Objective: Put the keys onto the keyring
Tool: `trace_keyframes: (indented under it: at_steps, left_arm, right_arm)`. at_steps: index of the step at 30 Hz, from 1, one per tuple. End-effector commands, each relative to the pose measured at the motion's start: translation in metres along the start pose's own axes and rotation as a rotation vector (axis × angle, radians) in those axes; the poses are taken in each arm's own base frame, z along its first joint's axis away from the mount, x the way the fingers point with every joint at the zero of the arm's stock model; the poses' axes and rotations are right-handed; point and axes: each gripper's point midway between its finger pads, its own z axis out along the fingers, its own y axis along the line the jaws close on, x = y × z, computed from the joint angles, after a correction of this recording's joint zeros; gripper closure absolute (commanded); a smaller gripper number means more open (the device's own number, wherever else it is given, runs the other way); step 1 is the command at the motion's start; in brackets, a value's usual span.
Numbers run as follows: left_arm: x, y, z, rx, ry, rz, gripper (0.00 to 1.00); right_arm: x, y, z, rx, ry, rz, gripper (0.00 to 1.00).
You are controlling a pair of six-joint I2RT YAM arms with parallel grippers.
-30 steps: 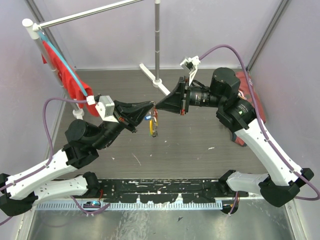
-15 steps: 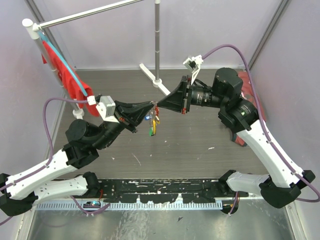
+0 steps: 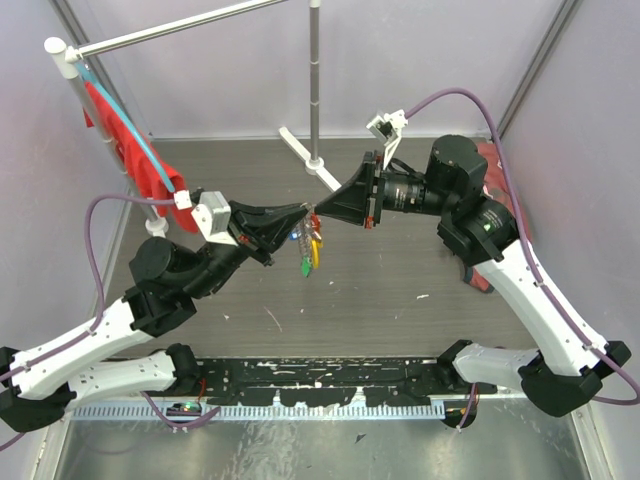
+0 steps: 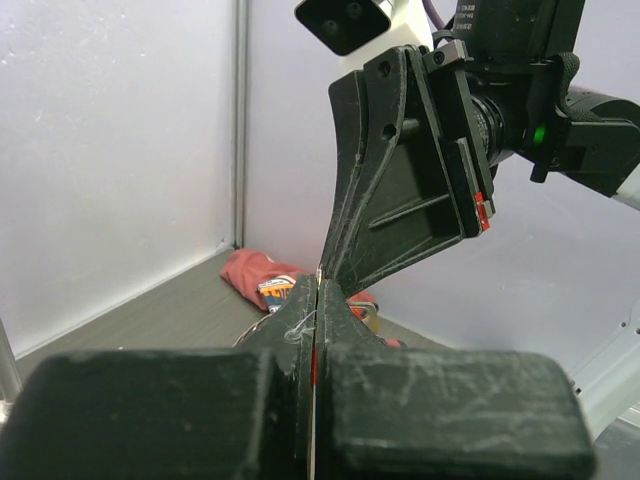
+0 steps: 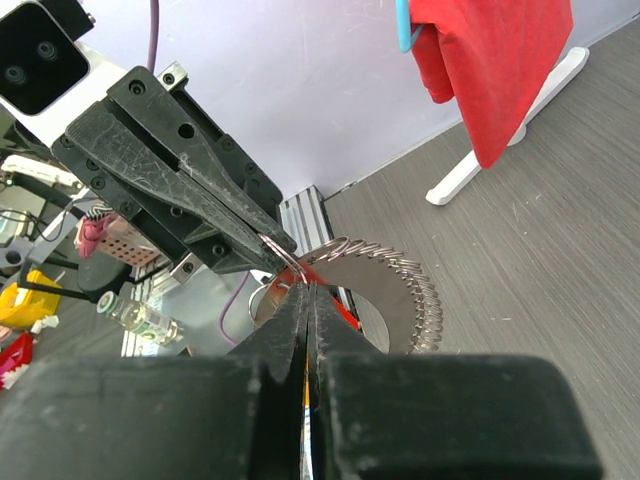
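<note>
My left gripper (image 3: 303,212) and right gripper (image 3: 313,212) meet tip to tip above the table, both shut. A thin silvery wire loop of the keyring (image 5: 281,256) runs from the left fingertips (image 5: 262,243) to my right gripper (image 5: 306,290), and both pinch it. The bundle hangs just under the tips: a red key head (image 3: 312,227), a blue key head (image 3: 297,237), the yellow tag (image 3: 316,250) and the green tag (image 3: 304,266). From the right wrist, the red head (image 5: 330,297) shows behind my fingertips beside a coil of silvery loops (image 5: 425,295). My left gripper (image 4: 318,287) touches the right fingertips (image 4: 335,262).
A stand with a metal pole (image 3: 315,80) and white foot (image 3: 310,160) rises behind the grippers. Red cloth (image 3: 135,150) hangs from a rail at the left. More red cloth (image 3: 492,170) lies at the right behind the right arm. A black strip (image 3: 320,385) crosses the near table edge.
The right gripper has stayed almost still against the left fingertips. The hanging bundle has swung and turned, its yellow tag now a little further right.
</note>
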Motion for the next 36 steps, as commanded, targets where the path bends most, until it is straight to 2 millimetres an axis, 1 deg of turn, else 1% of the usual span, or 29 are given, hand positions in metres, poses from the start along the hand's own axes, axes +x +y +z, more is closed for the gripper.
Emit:
trace_keyframes:
  at_steps: [1, 10, 15, 18, 21, 25, 27, 30, 33, 36]
  left_arm:
    - [-0.051, -0.008, -0.001, 0.033, -0.132, -0.002, 1.0]
    - [-0.052, -0.007, -0.001, 0.03, -0.133, 0.001, 1.0]
    - [-0.052, -0.008, 0.001, 0.03, -0.131, 0.003, 1.0]
    - [-0.05, -0.008, 0.001, 0.031, -0.129, 0.002, 1.0]
    - [-0.05, -0.008, 0.001, 0.03, -0.127, 0.002, 1.0]
    - [-0.048, -0.007, 0.001, 0.028, -0.122, -0.002, 1.0]
    - [-0.048, -0.008, 0.001, 0.03, -0.122, -0.004, 1.0]
    - [-0.048, -0.009, 0.001, 0.037, -0.118, -0.006, 1.0]
    - [-0.048, -0.013, 0.002, 0.058, -0.112, -0.005, 1.0]
    - [-0.049, -0.021, 0.004, 0.104, -0.106, -0.001, 1.0]
  right_arm:
    - [-0.012, 0.002, -0.003, 0.002, -0.019, -0.024, 0.99]
    - [0.004, 0.002, 0.0, -0.033, 0.056, 0.011, 0.99]
    - [0.009, -0.002, 0.001, -0.031, 0.073, 0.019, 0.92]
    - [0.006, -0.002, 0.0, -0.024, 0.064, -0.001, 0.86]
    - [-0.004, -0.001, -0.005, 0.008, 0.021, -0.065, 0.72]
    - [-0.024, 0.01, -0.018, 0.032, -0.067, -0.175, 0.59]
    - [-0.031, 0.017, -0.022, 0.017, -0.105, -0.223, 0.56]
    - [-0.035, 0.031, -0.027, -0.041, -0.144, -0.315, 0.56]
    - [-0.031, 0.046, -0.033, -0.125, -0.147, -0.442, 0.55]
    - [-0.025, 0.051, -0.036, -0.168, -0.14, -0.555, 0.57]
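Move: The steel keyring is between the two grippers, its upper end at both shut fingertips and its loop hanging about 4 cm below. The loop's middle is roughly 1 cm left and 1 cm ahead of the right hand, and some 1 cm right of the left hand, level with it fore and aft. From the right hand, the yellow key hangs about 6 cm down and the red key about 3 cm down, both nearly straight below. Keep the left gripper still and shut on the keyring's upper end. Lower the right gripper about 2 cm beside it, opening its fingers to nearly half to let go of the keyring, then draw it clear, about 5 cm up with some 3 cm each back and to the right, rolling it about 20 degrees so its forward side rises. ##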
